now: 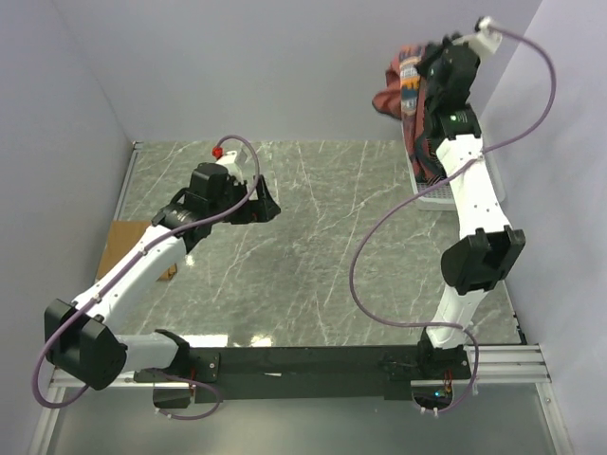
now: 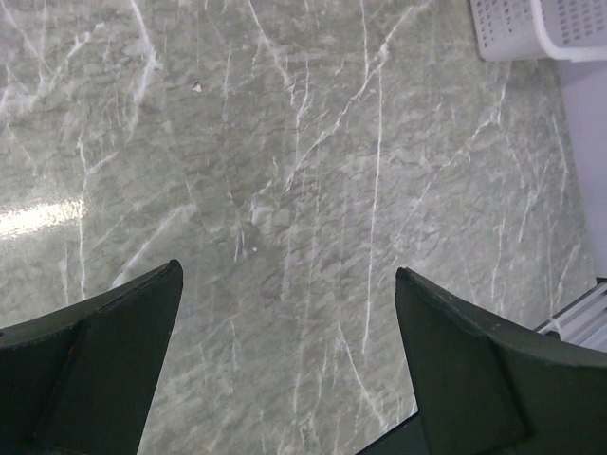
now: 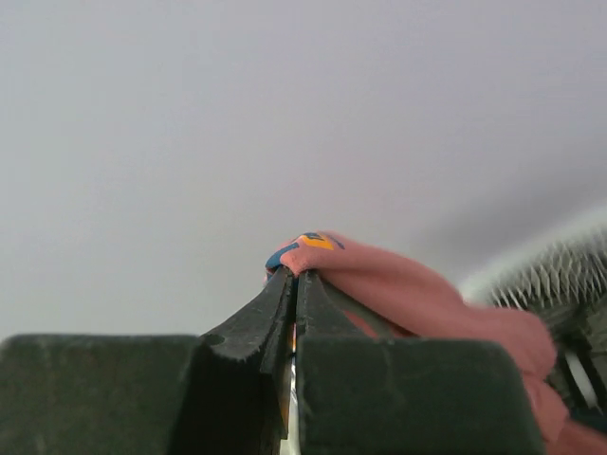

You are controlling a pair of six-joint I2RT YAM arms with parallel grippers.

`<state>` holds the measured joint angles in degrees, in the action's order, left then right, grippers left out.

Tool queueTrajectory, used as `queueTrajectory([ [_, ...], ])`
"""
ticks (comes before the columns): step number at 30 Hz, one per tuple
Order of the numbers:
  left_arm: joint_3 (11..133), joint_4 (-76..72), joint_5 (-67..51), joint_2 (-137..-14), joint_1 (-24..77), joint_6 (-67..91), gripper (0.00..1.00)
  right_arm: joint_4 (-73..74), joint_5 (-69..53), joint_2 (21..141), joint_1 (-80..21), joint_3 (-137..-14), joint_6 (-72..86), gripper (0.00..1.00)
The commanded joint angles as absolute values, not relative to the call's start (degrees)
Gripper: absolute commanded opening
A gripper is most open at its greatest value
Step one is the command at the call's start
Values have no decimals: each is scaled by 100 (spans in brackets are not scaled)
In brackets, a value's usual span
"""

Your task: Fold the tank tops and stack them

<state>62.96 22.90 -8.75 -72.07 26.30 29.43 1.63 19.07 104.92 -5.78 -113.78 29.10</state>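
A brick-red tank top (image 1: 389, 97) hangs bunched in the air at the back right, above the basket. My right gripper (image 1: 420, 68) is raised there and shut on a fold of it. In the right wrist view the jaws (image 3: 295, 273) are pressed together on the reddish cloth (image 3: 408, 294), which shows a blue and orange print at the pinched edge. My left gripper (image 1: 266, 203) hovers over the left middle of the marble table, apart from the cloth. Its fingers stand wide open (image 2: 287, 270) with only bare table between them. Another tank top, a dark one, partly shows in the basket.
A white mesh basket (image 1: 434, 195) stands at the table's back right edge, partly hidden by my right arm; its corner (image 2: 517, 28) and rim (image 3: 555, 270) show in the wrist views. A brown cardboard piece (image 1: 121, 243) lies at the table's left edge. Grey walls enclose three sides.
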Motion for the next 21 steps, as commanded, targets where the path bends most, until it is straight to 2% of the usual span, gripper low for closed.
queueTrajectory([
  [1, 6284, 1986, -800, -6856, 2637, 3041, 99, 243, 2021, 10054, -1281, -12926, 1672, 0],
  [5, 6232, 1995, -414, -6619, 2506, 3312, 97, 378, 2285, 9818, -2231, -13123, 792, 0],
  [8, 6091, 1934, -159, -6312, 2338, 3585, 96, 378, 2180, 9327, -2872, -12159, 799, 0],
  [10, 6047, 2021, -19, -6241, 2198, 3717, 95, 273, 2258, 8793, -3268, -10781, 922, 3],
  [11, 6021, 2056, -9, -6223, 2154, 3848, 95, 151, 2354, 8580, -3391, -10175, 1210, 10],
  [12, 5986, 2083, -17, -6188, 2110, 3911, 96, 10, 2329, 8352, -3575, -8829, 1369, 20],
  [13, 5959, 2179, -18, -6179, 1996, 3972, 96, -418, 2303, 7932, -3655, -8154, 1554, 37],
  [14, 5889, 2223, -18, -6161, 1917, 4103, 97, -587, 2372, 7754, -3761, -7530, 1825, 44],
  [15, 5854, 2250, -18, -6144, 1838, 4148, 97, -632, 2538, 7604, -3884, -6575, 2002, 47],
  [16, 5793, 2250, -52, -6144, 1663, 4166, 97, -581, 2697, 7315, -3980, -6157, 2248, 53],
  [18, 5626, 2215, -324, -6187, 1469, 4262, 97, -493, 2680, 6841, -4008, -5200, 2732, 58],
  [21, 5414, 1934, -798, -6432, 1257, 4377, 96, -457, 2488, 6417, -4008, -4520, 3137, 65],
])
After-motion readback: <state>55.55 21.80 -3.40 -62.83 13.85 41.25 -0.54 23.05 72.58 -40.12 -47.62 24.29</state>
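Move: The right hand, high up, holds the bunched red tank top; the clear table centre it is taken to is about 13 cm back, 24 cm left and 44 cm below. The laundry basket stands some 12 cm right, 2 cm farther out, 40 cm below; the striped top in it is about 8 cm right, 4 cm ahead. From the left hand that centre is some 12 cm ahead, 9 cm right and 20 cm down. The right fingers let go of the red tank top as they open to over half, in a fast throwing sweep: up about 15 cm and left, drawing back from above the basket, then steeply down, some 40 cm, towards the table centre. The wrist tips up, then down, turning about 30 degrees counter-clockwise. The open left hand shifts about 9 cm left, out of the way. ##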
